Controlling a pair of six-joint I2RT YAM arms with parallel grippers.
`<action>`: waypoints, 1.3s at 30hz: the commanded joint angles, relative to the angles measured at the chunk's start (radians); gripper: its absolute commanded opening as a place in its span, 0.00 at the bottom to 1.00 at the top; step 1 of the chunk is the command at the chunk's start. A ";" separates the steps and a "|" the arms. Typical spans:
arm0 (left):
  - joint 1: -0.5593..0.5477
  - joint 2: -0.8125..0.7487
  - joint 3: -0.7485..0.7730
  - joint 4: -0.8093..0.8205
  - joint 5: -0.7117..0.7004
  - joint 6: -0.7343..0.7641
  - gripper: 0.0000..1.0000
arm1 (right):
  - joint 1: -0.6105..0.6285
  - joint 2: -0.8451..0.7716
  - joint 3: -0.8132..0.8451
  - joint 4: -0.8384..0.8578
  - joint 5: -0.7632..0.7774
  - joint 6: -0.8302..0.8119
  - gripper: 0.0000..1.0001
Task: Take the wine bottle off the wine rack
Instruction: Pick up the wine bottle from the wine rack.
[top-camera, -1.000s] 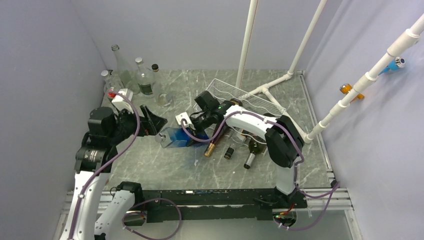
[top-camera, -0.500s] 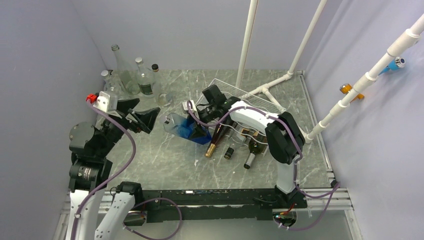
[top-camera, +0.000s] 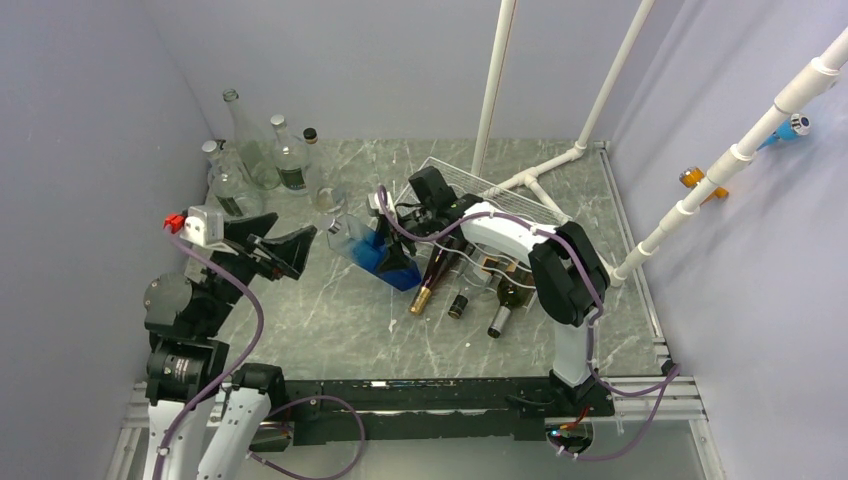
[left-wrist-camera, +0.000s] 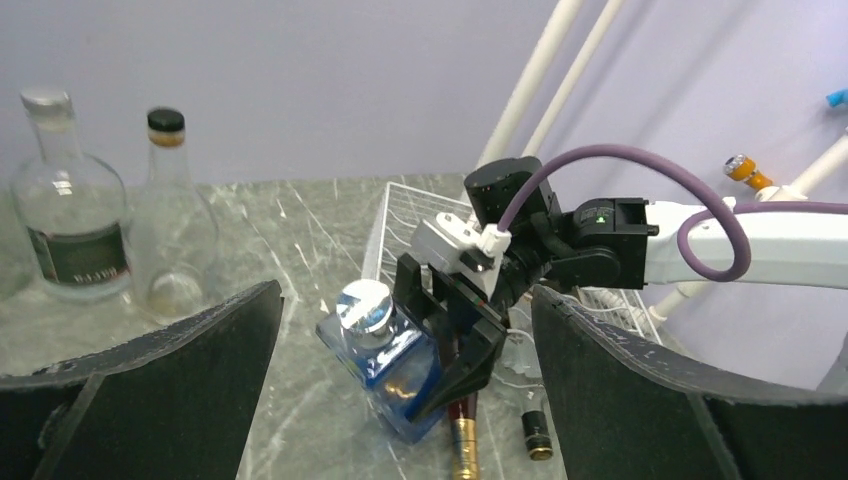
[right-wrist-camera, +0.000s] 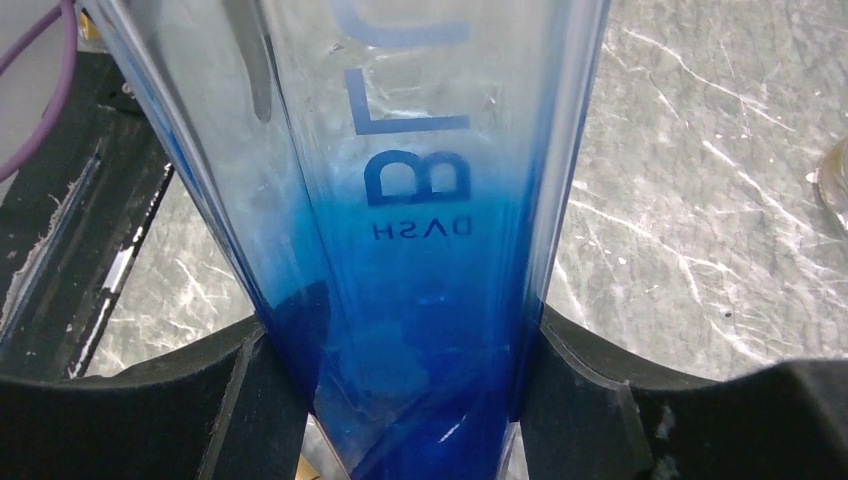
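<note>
The wine bottle (top-camera: 375, 252) is blue, square-sided glass with a silver cap. It hangs tilted over the table, cap up and to the left, just left of the white wire wine rack (top-camera: 500, 195). My right gripper (top-camera: 405, 240) is shut on its lower body. In the right wrist view the blue glass (right-wrist-camera: 420, 200) fills the space between both black fingers (right-wrist-camera: 250, 390), right gripper (right-wrist-camera: 410, 400). My left gripper (top-camera: 293, 252) stands wide open to the bottle's left, apart from it. In the left wrist view the bottle (left-wrist-camera: 400, 365) sits between the spread jaws, left gripper (left-wrist-camera: 405, 300).
A dark bottle with a gold foil neck (top-camera: 430, 282), a green bottle (top-camera: 508, 300) and a black-capped one (top-camera: 459, 306) lie at the rack's front. Several clear glass bottles (top-camera: 255, 150) stand at the back left. White plastic pipes (top-camera: 495, 90) rise behind the rack.
The right gripper has turned the tilted blue bottle a little, cap up, and drawn it back toward the rack. The left arm has moved up, still open.
</note>
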 joint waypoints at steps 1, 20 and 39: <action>0.000 -0.019 -0.048 0.032 -0.018 -0.125 0.99 | -0.012 -0.023 0.013 0.164 -0.113 0.102 0.00; -0.174 0.127 -0.144 0.110 -0.186 -0.315 1.00 | -0.016 -0.014 0.002 0.244 -0.118 0.245 0.00; -0.493 0.447 0.056 -0.119 -0.686 -0.469 1.00 | -0.016 -0.011 0.000 0.271 -0.119 0.256 0.00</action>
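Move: Below and ahead of the open left hand, the cap of the blue wine bottle lies roughly 9 cm forward, 6 cm to its right and 11 cm down. From the same hand, the dark-capped bottle stands about 17 cm ahead, 4 cm left and 28 cm lower. The right hand grips the bottle's body, with the cap some 9 cm to its left, 2 cm ahead and 13 cm up; the gold-necked bottle lies 11 cm to its right, 2 cm back and 9 cm below. Sinking about 11 cm, the left hand first drops almost straight down, then also reaches forward and to the right, some 7 and 6 cm, towards the cap of the held bottle. Its fingers stay wide open as they tip from near level to slanting down, some 35 degrees. The right hand keeps its grip on the bottle's body, tilting it a little forward and otherwise almost holding still. ##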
